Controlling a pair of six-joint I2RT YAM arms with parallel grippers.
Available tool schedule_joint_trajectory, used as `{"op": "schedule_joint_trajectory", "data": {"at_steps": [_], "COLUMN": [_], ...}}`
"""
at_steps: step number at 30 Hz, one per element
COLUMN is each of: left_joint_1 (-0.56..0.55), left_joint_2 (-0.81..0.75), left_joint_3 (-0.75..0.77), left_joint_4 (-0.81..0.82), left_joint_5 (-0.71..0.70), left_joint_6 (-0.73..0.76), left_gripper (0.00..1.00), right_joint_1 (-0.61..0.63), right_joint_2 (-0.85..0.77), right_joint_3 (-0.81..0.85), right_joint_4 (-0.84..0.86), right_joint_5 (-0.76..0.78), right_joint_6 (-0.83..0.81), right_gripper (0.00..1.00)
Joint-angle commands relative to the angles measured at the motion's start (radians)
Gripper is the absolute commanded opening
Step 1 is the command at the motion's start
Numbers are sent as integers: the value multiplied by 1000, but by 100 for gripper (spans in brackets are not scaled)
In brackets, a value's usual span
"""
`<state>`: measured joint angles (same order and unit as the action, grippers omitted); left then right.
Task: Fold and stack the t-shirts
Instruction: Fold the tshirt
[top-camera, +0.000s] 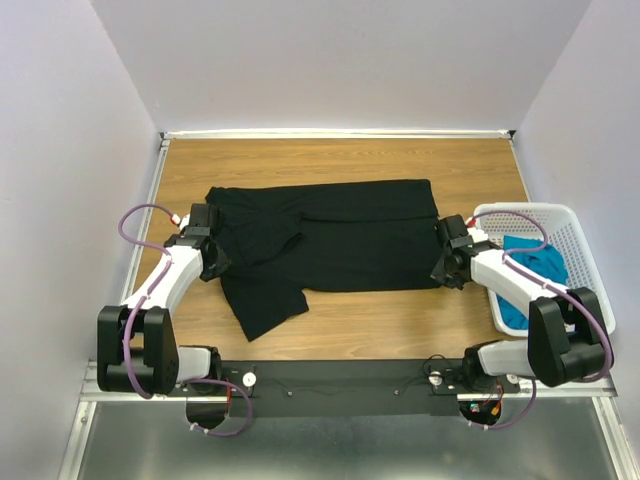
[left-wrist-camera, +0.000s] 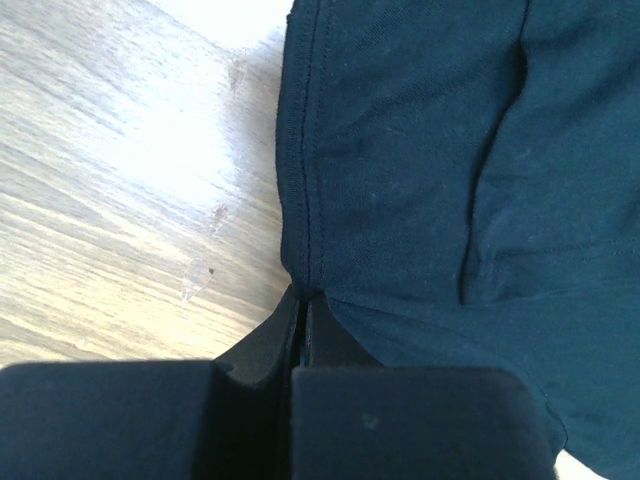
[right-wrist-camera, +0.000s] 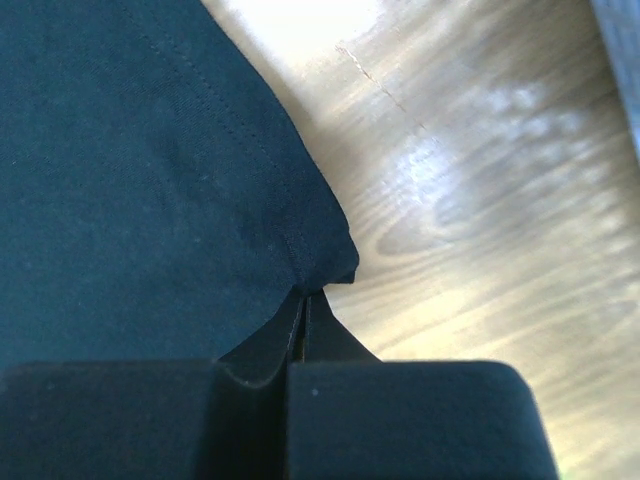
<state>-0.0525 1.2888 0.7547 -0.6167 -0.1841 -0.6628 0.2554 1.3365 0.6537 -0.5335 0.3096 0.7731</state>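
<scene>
The black t-shirt (top-camera: 330, 240) lies spread across the middle of the wooden table, one sleeve sticking out toward the near left. My left gripper (top-camera: 214, 262) is shut on its left edge; in the left wrist view the seam of the black t-shirt (left-wrist-camera: 420, 150) runs into the closed left gripper (left-wrist-camera: 303, 296). At the shirt's right edge my right gripper (top-camera: 443, 268) is shut on a corner; in the right wrist view the black t-shirt (right-wrist-camera: 150, 170) bunches at the closed right gripper (right-wrist-camera: 308, 293). The teal-blue t-shirt (top-camera: 530, 275) lies crumpled in the basket.
A white lattice basket (top-camera: 570, 225) stands at the table's right edge, beside the right arm. Bare wood (top-camera: 330, 160) lies behind the shirt, up to the back wall. A metal rail (top-camera: 150, 200) runs along the left edge.
</scene>
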Motion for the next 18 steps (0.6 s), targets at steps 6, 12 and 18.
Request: {"op": "schedule_joint_trajectory", "data": {"at_steps": [6, 12, 18], "left_joint_1": [45, 88, 111], "left_joint_2": [-36, -14, 21], "left_joint_3": [46, 116, 169], "left_joint_4": [-48, -72, -72], "left_joint_5": [15, 25, 40], "left_joint_6": [23, 57, 74], "left_gripper": [0, 0, 0], "right_joint_1": [1, 1, 1], "right_joint_2": [-25, 70, 190], "right_joint_3": [185, 340, 451], "right_joint_4": [-174, -192, -192], "right_joint_5": [56, 54, 66], "right_joint_6": [-75, -126, -181], "right_gripper": [1, 1, 1]}}
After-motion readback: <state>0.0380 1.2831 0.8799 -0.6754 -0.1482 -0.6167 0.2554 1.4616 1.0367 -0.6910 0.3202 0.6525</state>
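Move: The shirt's far right corner, opposite the near right corner already pinched by the right hand, lies about 21 cm ahead of that hand and 3 cm to its left; the white basket's middle is some 21 cm to its right and 3 cm ahead. For the left hand, still gripping the near left edge, the far left corner is roughly 18 cm ahead and 1 cm left, the loose sleeve about 8 cm back and 10 cm right. All the cloth lies a little below the hands. The shirt's near right corner, kept shut in the right fingers, is lifted off the table and carried towards the far edge: first mostly up, then increasingly forward, about 7 cm each way, levelling off at the end. The near left edge, still pinched by the left hand, follows later and more slowly, up some 4 cm with a little forward and left. ##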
